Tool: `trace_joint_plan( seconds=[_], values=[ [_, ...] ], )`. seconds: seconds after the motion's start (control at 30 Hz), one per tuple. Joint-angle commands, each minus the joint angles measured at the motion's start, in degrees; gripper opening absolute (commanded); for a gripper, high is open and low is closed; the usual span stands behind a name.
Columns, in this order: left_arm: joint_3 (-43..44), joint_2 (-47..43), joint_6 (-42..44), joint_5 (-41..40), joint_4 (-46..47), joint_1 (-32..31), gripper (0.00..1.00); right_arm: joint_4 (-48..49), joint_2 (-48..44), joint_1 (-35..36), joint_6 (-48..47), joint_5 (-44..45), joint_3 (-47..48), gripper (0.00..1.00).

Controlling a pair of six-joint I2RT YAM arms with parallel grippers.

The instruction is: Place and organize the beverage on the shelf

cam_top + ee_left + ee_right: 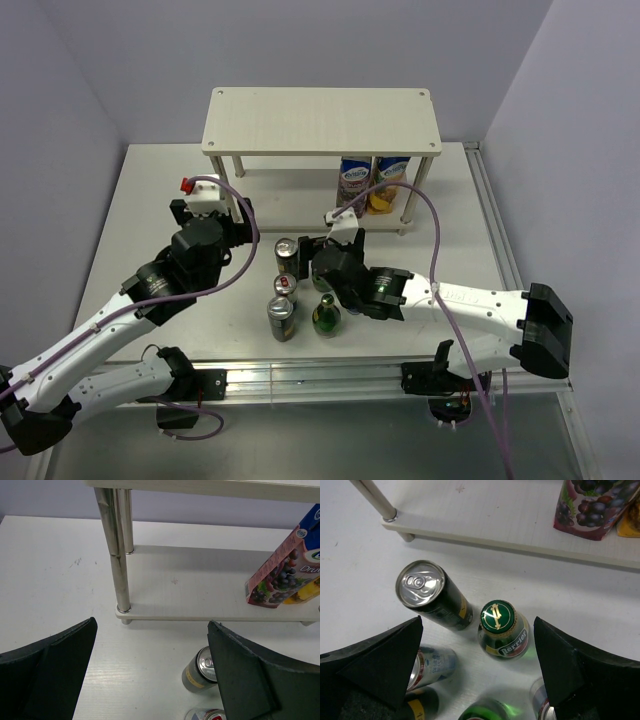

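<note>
The shelf (320, 118) stands at the back of the table, and its lower board (510, 520) is just ahead of the drinks. A green bottle with a gold-marked cap (502, 627) stands upright between the spread fingers of my open right gripper (477, 625), untouched by either finger. A dark can (432, 597) stands to its left, and a blue-silver can (434, 664) is partly behind the left finger. A second green bottle (326, 316) and more cans (283, 300) stand nearer the arms. My left gripper (152, 625) is open over bare table, empty, with a grey can (199, 671) by its right finger.
Two juice cartons (372, 178) stand on the right of the shelf's lower board. A metal shelf leg (116, 560) rises just ahead of the left gripper. Purple cables loop over both arms, and walls close in the table at back, left and right.
</note>
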Motion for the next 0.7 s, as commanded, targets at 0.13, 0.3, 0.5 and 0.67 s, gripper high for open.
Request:
trace_joint_plan(
  seconds=[0.13, 0.3, 0.5, 0.67],
  values=[
    [1.91, -0.44, -0.57, 0.87, 0.64, 0.28, 0.99, 6.34, 0.6, -0.43, 1.69, 6.34, -3.46, 0.95],
    [2.09, 0.35, -0.66, 1.31, 0.29, 0.46, 0.99, 9.69, 1.47, -0.87, 2.74, 7.92, -5.66, 0.92],
    [2.0, 0.61, -0.57, 1.49, 0.55, 0.46, 0.99, 16.71, 2.09, -1.49, 1.87, 8.8, -9.35, 0.74],
    [1.83, 0.88, -0.66, 1.14, 0.55, 0.54, 0.99, 18.74, 4.28, -2.19, 0.99, 8.98, -9.18, 0.64]
  ],
)
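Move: The far green bottle stands just under the open right gripper: its middle is some 2 cm ahead, neither left nor right, and 12 cm below, its cap only about 4 cm beneath the fingers. The tall dark can is 4 cm ahead and 9 cm left, the small red-topped can 3 cm back and 10 cm left, and the silver-blue can 4 cm back and 8 cm right, all roughly 14 cm down. From the left hand the bottle lies about 2 cm ahead, 19 cm right and 23 cm below. No firm touch on the green bottle can be made out yet, but the right hand sinks about 4 cm towards its cap, easing some 2 cm forward and 2 cm right and turning clockwise by 5 to 10 degrees. The wide-open fingers begin narrowing on the way down, mostly towards the end, to about two-thirds open with the cap between the tips. ##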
